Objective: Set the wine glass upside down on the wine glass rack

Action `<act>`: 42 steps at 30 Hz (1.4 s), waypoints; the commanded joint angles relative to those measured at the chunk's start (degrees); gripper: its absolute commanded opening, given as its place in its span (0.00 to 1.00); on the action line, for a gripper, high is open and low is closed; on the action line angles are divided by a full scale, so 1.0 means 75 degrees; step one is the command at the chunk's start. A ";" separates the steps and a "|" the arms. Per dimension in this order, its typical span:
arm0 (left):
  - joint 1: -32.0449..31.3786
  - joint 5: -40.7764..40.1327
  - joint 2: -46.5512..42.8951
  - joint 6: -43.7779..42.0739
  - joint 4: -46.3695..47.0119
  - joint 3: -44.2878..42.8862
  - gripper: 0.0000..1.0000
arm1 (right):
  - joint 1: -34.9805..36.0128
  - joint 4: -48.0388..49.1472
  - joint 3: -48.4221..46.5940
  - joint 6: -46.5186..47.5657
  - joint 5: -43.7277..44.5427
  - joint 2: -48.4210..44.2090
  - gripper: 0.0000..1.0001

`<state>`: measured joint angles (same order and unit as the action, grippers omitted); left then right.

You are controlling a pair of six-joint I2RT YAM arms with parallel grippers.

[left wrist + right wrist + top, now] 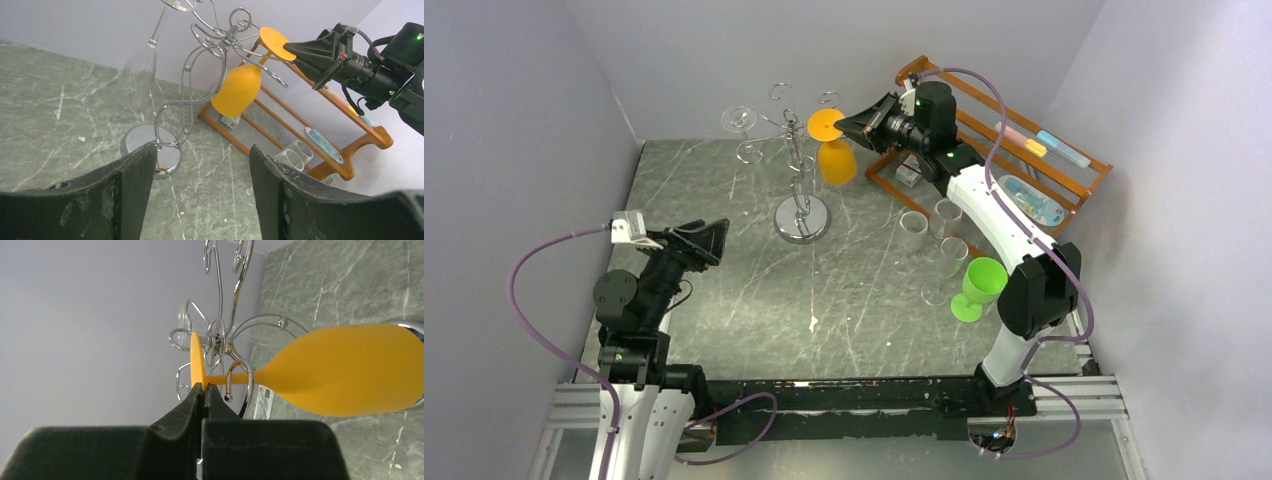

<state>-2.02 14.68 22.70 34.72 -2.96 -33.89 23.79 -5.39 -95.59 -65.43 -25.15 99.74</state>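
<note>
The orange wine glass (836, 162) hangs upside down beside the chrome wine glass rack (802, 218), bowl down and round foot on top. My right gripper (844, 124) is shut on the rim of that foot (196, 357). In the right wrist view the stem crosses a curled arm end (241, 377) of the rack (220, 337), with the bowl (345, 370) beyond it. My left gripper (714, 240) stands open and empty over the table's left side, well short of the rack. The left wrist view shows the orange glass (237, 90) under the rack's arms (222, 40) and the right gripper (290, 47) at its foot.
A clear wine glass (744, 122) hangs upside down on the rack's left arm. An orange-brown wooden shelf (1064, 160) stands at the back right. Clear tumblers (914, 228) and a green wine glass (979, 287) stand on the right. Walls close in the table on three sides.
</note>
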 commanded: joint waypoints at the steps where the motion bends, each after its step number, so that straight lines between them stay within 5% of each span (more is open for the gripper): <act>1: 0.0011 -0.0255 0.0030 0.0007 -0.0103 -0.0099 0.72 | -0.0014 -0.0178 0.0026 0.0034 -0.0111 -0.0375 0.00; 30: 0.0010 -0.0302 0.0079 -0.0053 -0.0320 -0.0166 0.71 | -0.0107 -0.0553 0.0496 0.0739 0.1780 -0.0880 0.00; 35: 0.0010 -0.0338 0.0073 -0.0085 -0.0382 -0.0203 0.71 | -0.0108 -0.0576 0.0464 0.0840 0.1895 -0.0808 0.31; 42: 0.0012 -0.0202 0.0155 -0.0506 -0.0524 -0.0363 0.71 | -0.0128 -0.0562 0.0672 0.0993 0.2065 -0.1089 0.60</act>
<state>-2.02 13.21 23.73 34.00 -5.15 -34.00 23.35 -9.52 -91.48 -59.40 -11.31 93.47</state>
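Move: The right hand, its fingers shut on the edge of the upside-down orange wine glass's foot, has the rack's right front hook about 1 cm back, 1 cm to its right and 3 cm below. The rack's post top is some 8 cm to this hand's left, level fore and aft; the back right hook is about 4 cm ahead and 2 cm left, at similar height. From the left hand, the right front hook lies roughly 18 cm ahead, 21 cm right and 2 cm up. The right hand lifts back about 2 cm, lowers forward and right into the hook, then opens, releasing the foot. ##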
